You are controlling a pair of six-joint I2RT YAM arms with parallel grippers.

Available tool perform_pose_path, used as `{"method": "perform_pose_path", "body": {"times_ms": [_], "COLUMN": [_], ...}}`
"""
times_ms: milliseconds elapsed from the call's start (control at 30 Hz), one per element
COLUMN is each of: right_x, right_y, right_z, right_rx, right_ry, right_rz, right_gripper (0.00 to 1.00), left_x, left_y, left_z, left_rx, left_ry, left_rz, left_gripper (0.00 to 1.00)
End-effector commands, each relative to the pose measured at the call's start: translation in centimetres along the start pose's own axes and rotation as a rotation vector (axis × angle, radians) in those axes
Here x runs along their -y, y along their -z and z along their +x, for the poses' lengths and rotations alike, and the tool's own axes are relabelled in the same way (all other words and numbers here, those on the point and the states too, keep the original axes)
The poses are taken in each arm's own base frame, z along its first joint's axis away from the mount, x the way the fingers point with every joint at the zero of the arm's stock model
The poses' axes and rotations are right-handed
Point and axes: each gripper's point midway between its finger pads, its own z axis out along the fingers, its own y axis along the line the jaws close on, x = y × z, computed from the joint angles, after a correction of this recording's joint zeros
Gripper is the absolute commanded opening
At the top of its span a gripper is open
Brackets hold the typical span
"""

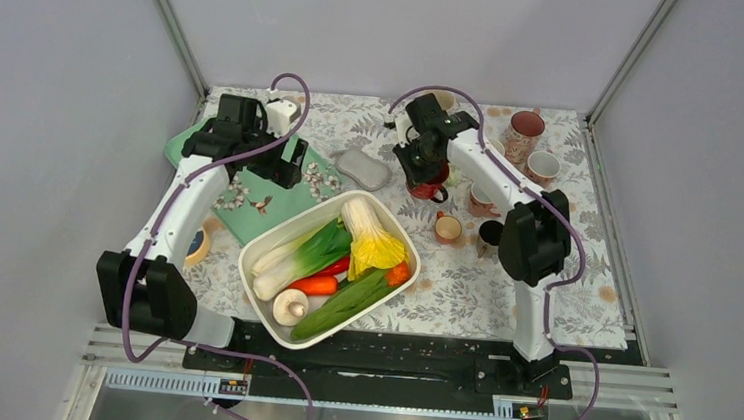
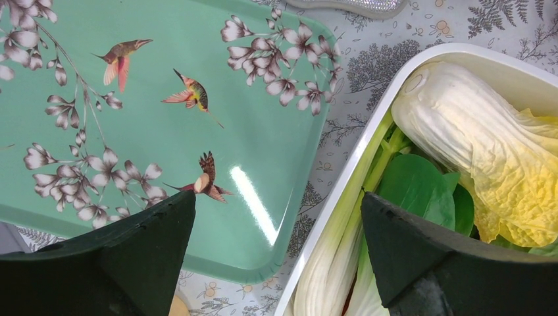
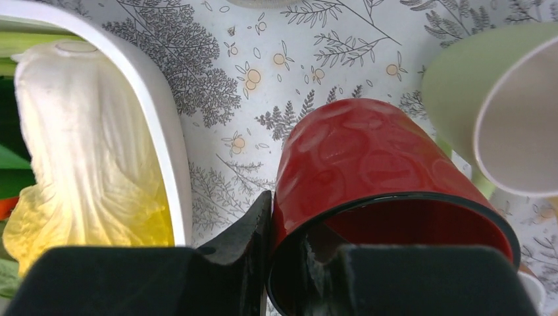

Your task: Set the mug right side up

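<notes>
The red mug [image 3: 368,158] has a dark red inside and its mouth faces the wrist camera. My right gripper [image 3: 296,230] is shut on its rim, with one finger outside the wall and one inside. In the top view the mug [image 1: 433,188] sits under that gripper [image 1: 419,169] at the back middle of the table. I cannot tell whether its base touches the cloth. My left gripper [image 2: 276,217] is open and empty. It hangs over the gap between the green tray [image 2: 164,151] and the white bin [image 2: 368,125].
The white bin [image 1: 270,307] of vegetables lies front middle, the green bird tray [image 1: 278,208] to its left, and a grey dish [image 1: 361,169] behind it. Several cups [image 1: 525,132] stand to the right of the mug. A pale green cup [image 3: 460,85] lies close beside it.
</notes>
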Motion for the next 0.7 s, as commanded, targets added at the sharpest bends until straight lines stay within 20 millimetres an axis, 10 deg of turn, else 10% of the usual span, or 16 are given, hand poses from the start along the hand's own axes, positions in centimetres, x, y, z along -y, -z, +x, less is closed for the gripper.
{"method": "perform_pose_path", "body": {"times_ms": [0,533,667], "right_x": [-0.7,-0.2,0.1], "right_y": [-0.9,-6.9,-7.3], "right_z": [-2.0,0.0,-0.3], "right_rx": [0.069,-0.044,-0.05], "right_ry": [0.005,-0.019,-0.029], "right_rz": [-0.035,-0.041,-0.025], "right_gripper": [0.0,0.0,0.13], "left_x": [-0.5,-0.6,-0.6], "left_y": [-0.5,-0.3,-0.2], "left_z": [-0.6,-0.6,-0.6], "left_rx": [0.028,0.034,0.034], "left_ry": [-0.01,-0.016,-0.015], "left_rz": [-0.01,-0.012,-0.012], "left_gripper": [0.99,0.99,0.99]}}
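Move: The right hand already pinches the red mug by the left side of its rim, upright; the bare tabletop spot it is going to lies some 15 cm below, 3 cm to the right. The green mug stands about 7 cm ahead and 6 cm right, the small orange cup 5 cm back and 7 cm right, the grey dish 6 cm ahead and 11 cm left, all near table height. From the left hand that spot is 4 cm ahead, 27 cm right, 22 cm below. Keeping its pinch on the red mug's rim, the right hand lowers the mug about 8 cm, almost straight down, into the gap between the green mug, the small orange cup and the vegetable box. The wrist tilts a little, under 10 degrees, and the sinking stops at the end with the fingers still shut on the rim. ##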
